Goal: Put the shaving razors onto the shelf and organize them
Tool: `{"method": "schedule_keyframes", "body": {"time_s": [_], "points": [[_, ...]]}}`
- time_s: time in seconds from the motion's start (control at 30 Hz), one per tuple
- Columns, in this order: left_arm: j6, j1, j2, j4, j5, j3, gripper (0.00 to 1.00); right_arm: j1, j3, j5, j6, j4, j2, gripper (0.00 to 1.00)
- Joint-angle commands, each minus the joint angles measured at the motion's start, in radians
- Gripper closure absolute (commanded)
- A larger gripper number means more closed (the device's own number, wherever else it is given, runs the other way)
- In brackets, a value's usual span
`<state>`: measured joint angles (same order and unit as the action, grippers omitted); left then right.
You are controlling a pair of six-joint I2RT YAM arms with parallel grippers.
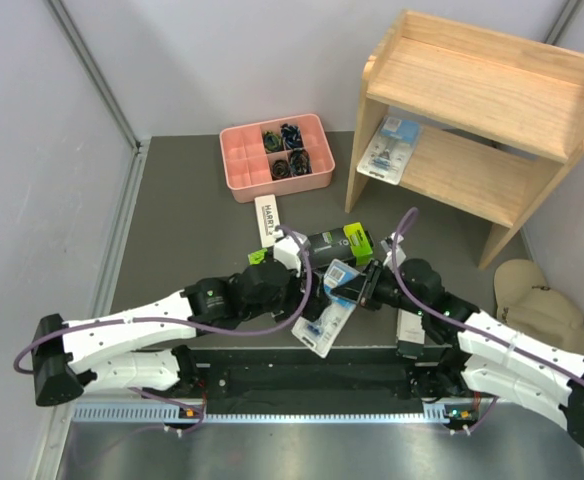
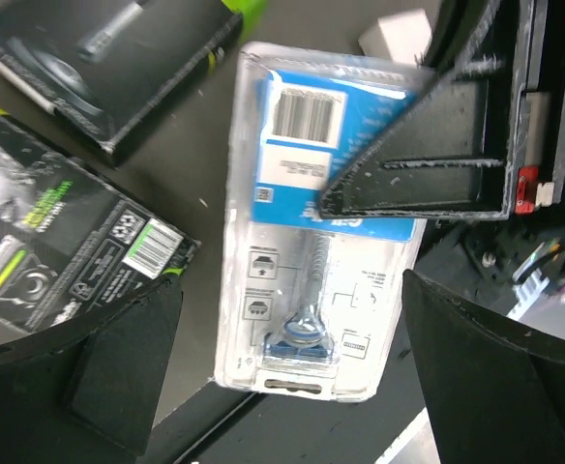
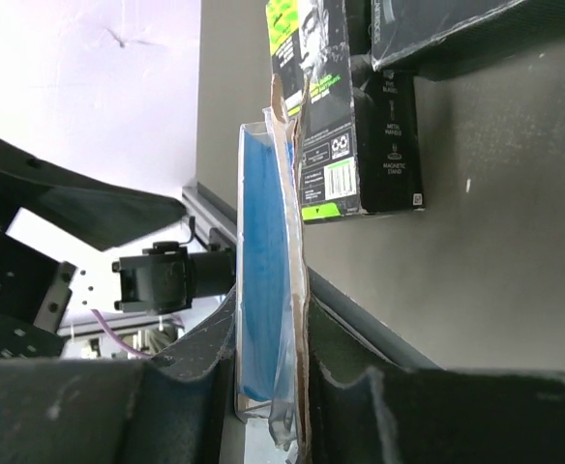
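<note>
A clear blister pack (image 1: pixel 329 318) with a blue card is held up above the front part of the table. My right gripper (image 1: pixel 364 285) is shut on its card end, and the pack (image 3: pixel 268 242) stands edge-on between those fingers (image 3: pixel 205 358). My left gripper (image 2: pixel 287 324) is open, its fingers wide on either side of the pack's razor end (image 2: pixel 312 290) without touching it. Two black boxes (image 2: pixel 60 242) (image 2: pixel 108 58) with lime-green ends lie just beyond. A slim white box (image 1: pixel 270 220) lies mid-table. On the lower tier of the wooden shelf (image 1: pixel 492 85) lies another blister pack (image 1: pixel 390 148).
A pink divided tray (image 1: pixel 242 160) of small dark items stands at the back centre, left of the shelf. A second white box (image 1: pixel 409 325) lies under my right arm. A beige cap (image 1: pixel 537 300) rests at the right. The black rail (image 1: pixel 302 370) runs along the near edge.
</note>
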<state>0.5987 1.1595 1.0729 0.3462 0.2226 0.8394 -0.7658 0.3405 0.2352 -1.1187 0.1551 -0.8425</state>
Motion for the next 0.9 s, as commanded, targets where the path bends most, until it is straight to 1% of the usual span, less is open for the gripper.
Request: {"method": "schedule_keyframes", "body": {"time_s": [0.0, 0.07, 0.1, 0.13, 0.2, 0.3, 0.33, 0.37, 0.4, 0.43, 0.5, 0.53, 0.57, 0.6, 0.63, 0.67, 0.7, 0.8, 0.83, 0.87], "points": [[0.097, 0.002, -0.088, 0.011, 0.136, -0.029, 0.01, -0.004, 0.002, -0.063, 0.022, -0.005, 0.08, 1.0], [0.14, 0.0, -0.113, 0.02, 0.196, -0.051, 0.01, -0.004, -0.006, -0.086, 0.022, -0.015, 0.144, 1.0], [0.185, 0.0, -0.14, 0.014, 0.208, -0.063, 0.01, -0.006, -0.018, -0.115, 0.022, -0.017, 0.17, 1.0], [0.2, -0.001, -0.155, 0.005, 0.221, -0.074, 0.01, -0.006, -0.026, -0.132, 0.022, -0.022, 0.233, 1.0], [0.252, -0.006, -0.198, -0.019, 0.218, -0.118, 0.01, -0.006, -0.04, -0.189, 0.02, -0.06, 0.296, 1.0], [0.309, -0.02, -0.257, -0.125, 0.179, -0.201, 0.01, -0.006, -0.055, -0.269, 0.02, -0.13, 0.44, 1.0], [0.322, -0.023, -0.274, -0.2, 0.167, -0.256, 0.01, -0.006, -0.057, -0.286, 0.02, -0.146, 0.471, 1.0], [0.331, -0.032, -0.31, -0.269, 0.12, -0.29, 0.01, -0.006, -0.063, -0.318, 0.022, -0.152, 0.54, 1.0], [0.345, -0.038, -0.329, -0.329, 0.097, -0.325, 0.01, -0.006, -0.066, -0.332, 0.022, -0.199, 0.571, 1.0], [0.363, -0.046, -0.347, -0.464, 0.078, -0.397, 0.01, -0.004, -0.067, -0.345, 0.022, -0.216, 0.6, 1.0], [0.41, -0.072, -0.396, -0.597, 0.011, -0.479, 0.01, -0.006, -0.074, -0.384, 0.023, -0.255, 0.681, 1.0], [0.43, -0.081, -0.407, -0.669, -0.006, -0.552, 0.01, -0.004, -0.077, -0.395, 0.023, -0.264, 0.707, 1.0], [0.447, -0.095, -0.422, -0.799, -0.023, -0.586, 0.01, -0.006, -0.078, -0.414, 0.022, -0.276, 0.73, 1.0], [0.447, -0.098, -0.424, -0.862, -0.061, -0.615, 0.01, -0.006, -0.08, -0.421, 0.025, -0.284, 0.768, 1.0], [0.452, -0.099, -0.423, -0.901, -0.072, -0.647, 0.01, -0.006, -0.081, -0.422, 0.026, -0.293, 0.787, 1.0], [0.444, -0.1, -0.415, -0.976, -0.084, -0.658, 0.01, -0.006, -0.083, -0.431, 0.028, -0.299, 0.799, 1.0], [0.437, -0.1, -0.409, -1.01, -0.118, -0.669, 0.01, -0.004, -0.081, -0.435, 0.03, -0.305, 0.813, 1.0], [0.415, -0.101, -0.358, -1.093, -0.17, -0.671, 0.01, -0.006, -0.081, -0.435, 0.031, -0.307, 0.827, 1.0], [0.414, -0.101, -0.341, -1.111, -0.21, -0.66, 0.01, -0.006, -0.081, -0.429, 0.037, -0.295, 0.829, 1.0], [0.409, -0.1, -0.3, -1.134, -0.218, -0.655, 0.01, -0.006, -0.083, -0.424, 0.039, -0.287, 0.829, 1.0]]}}
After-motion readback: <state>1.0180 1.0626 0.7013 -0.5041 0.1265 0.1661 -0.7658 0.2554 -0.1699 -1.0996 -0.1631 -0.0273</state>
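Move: The right hand already holds the razor pack by its blue end; the pack's middle lies about 7 cm left, 5 cm back and 2 cm below. From this hand the shelf's lower board is some 30 cm ahead, 18 cm right, roughly level in height. The white box is about 12 cm right, 5 cm back, 10 cm below. From the empty left hand the pack is about 4 cm right, 2 cm back, 4 cm below; the green-ended box 13 cm ahead, 6 cm right, 9 cm below. Rightward and upward together, about 10 cm and 8 cm, the right hand carries the razor pack away from the left hand, fingers keeping their pinch while they tilt up and swing some 20 degrees clockwise. The left hand, wide open and empty, draws off to its left about 4 cm, dips, then comes partly back as it rises again, its fingers swinging up some 40 degrees from slanting down to nearly level, pointing right. ##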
